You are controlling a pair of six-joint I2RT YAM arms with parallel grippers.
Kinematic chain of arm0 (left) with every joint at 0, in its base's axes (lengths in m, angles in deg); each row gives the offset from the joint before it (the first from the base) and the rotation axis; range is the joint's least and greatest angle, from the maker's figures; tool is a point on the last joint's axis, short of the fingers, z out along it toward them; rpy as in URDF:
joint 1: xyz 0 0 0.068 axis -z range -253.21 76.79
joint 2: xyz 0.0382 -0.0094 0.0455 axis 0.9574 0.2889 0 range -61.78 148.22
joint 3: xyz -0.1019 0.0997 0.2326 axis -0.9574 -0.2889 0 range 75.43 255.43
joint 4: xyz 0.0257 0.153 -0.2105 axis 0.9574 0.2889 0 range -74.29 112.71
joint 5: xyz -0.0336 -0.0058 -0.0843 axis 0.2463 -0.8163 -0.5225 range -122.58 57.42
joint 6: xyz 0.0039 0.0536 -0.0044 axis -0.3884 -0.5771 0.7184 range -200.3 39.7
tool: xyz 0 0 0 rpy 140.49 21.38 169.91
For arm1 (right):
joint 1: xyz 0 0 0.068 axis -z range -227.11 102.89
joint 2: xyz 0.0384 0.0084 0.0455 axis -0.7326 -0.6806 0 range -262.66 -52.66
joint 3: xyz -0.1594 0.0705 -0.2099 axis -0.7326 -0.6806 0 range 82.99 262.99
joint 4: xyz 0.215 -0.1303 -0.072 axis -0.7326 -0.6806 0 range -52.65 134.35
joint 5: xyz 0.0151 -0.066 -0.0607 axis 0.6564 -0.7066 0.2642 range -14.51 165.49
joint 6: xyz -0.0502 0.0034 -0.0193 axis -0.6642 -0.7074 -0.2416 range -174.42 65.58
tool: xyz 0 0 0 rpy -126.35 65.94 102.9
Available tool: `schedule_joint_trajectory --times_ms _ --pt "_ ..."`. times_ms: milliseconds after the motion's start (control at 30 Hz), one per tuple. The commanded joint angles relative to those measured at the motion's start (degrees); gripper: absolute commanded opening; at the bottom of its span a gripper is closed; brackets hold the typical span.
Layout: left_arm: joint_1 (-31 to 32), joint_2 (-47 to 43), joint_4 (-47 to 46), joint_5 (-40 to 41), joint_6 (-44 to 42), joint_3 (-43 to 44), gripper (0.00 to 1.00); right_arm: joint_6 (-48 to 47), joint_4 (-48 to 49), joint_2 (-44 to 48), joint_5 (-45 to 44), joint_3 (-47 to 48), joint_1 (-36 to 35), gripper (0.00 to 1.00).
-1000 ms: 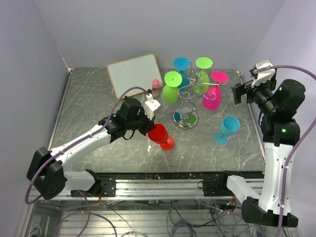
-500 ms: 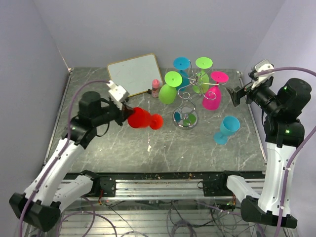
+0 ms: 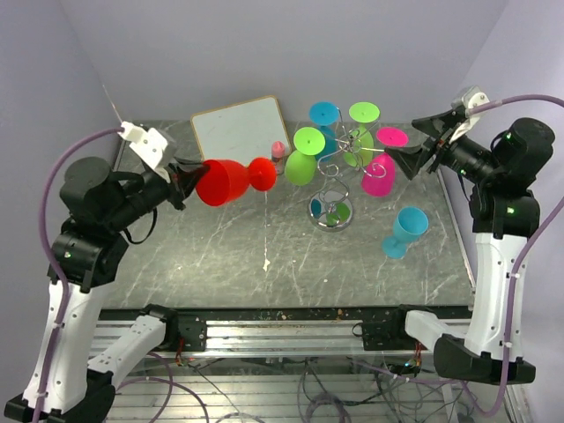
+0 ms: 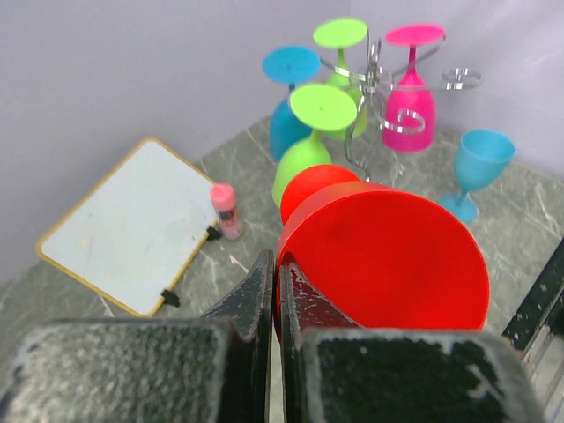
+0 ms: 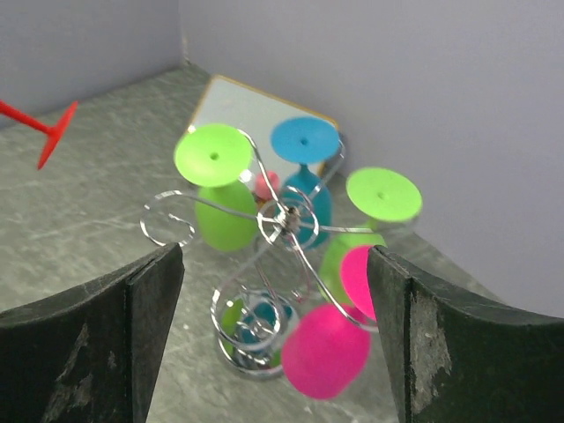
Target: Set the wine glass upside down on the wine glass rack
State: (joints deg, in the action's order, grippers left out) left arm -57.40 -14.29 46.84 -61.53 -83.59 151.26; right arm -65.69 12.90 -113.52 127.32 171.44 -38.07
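A red wine glass (image 3: 225, 181) hangs in the air on its side, left of the wine glass rack, foot pointing right toward it. My left gripper (image 3: 182, 175) is shut on its rim; in the left wrist view the fingers pinch the rim's wall (image 4: 278, 269) and the red bowl (image 4: 388, 264) fills the right half. The silver wire rack (image 3: 339, 172) stands at the back middle on a round shiny base, with several glasses hanging upside down on it. My right gripper (image 3: 412, 148) hovers open just right of the rack, empty, and its wrist view looks down on the rack (image 5: 286, 220).
A light blue glass (image 3: 405, 231) stands upright on the table right of the rack. A white board (image 3: 240, 132) leans against the wall at the back left, with a small pink bottle (image 3: 278, 155) beside it. Purple walls close in the back and both sides.
The left arm lifted the red glass off the table and carried it up and left, tipping it onto its side. The right gripper swung toward the rack, jaws slightly narrower.
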Motion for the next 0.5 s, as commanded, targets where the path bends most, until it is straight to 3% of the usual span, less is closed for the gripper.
schedule_joint_trajectory --times_ms 0,100,200,467 --pt "-0.57 1.73 1.39 2.47 3.14 7.93 0.07 8.97 7.54 -1.87 4.83 2.32 -2.88 0.84" --pt "-0.57 3.56 0.20 3.22 4.95 11.58 0.07 11.41 9.50 -4.43 2.86 3.44 -7.05 0.83" --pt "-0.56 5.16 -2.28 3.86 6.58 13.99 0.07 10.56 8.20 -7.66 -3.32 6.60 -15.95 0.83" --pt "-0.61 7.73 -7.40 4.63 7.34 15.55 0.07 12.82 8.90 -17.55 -5.44 10.71 -32.07 0.82"
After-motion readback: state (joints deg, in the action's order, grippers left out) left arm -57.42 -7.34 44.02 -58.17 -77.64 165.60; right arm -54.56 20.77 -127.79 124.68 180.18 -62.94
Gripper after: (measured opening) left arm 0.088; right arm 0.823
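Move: The red wine glass, still pinched at its rim by the left hand, has its middle about 33 cm left and 3 cm back of the right hand, level with it. From the right hand, the wine glass rack is some 11 cm left, 6 ahead and 20 below; the hanging green glass is 18 left, 7 ahead and 19 below. From the left hand, the rack is some 29 cm right, 11 ahead and 18 below. The open right hand sweeps about 13 cm left towards the red glass; the left lifts it some 8 cm. ##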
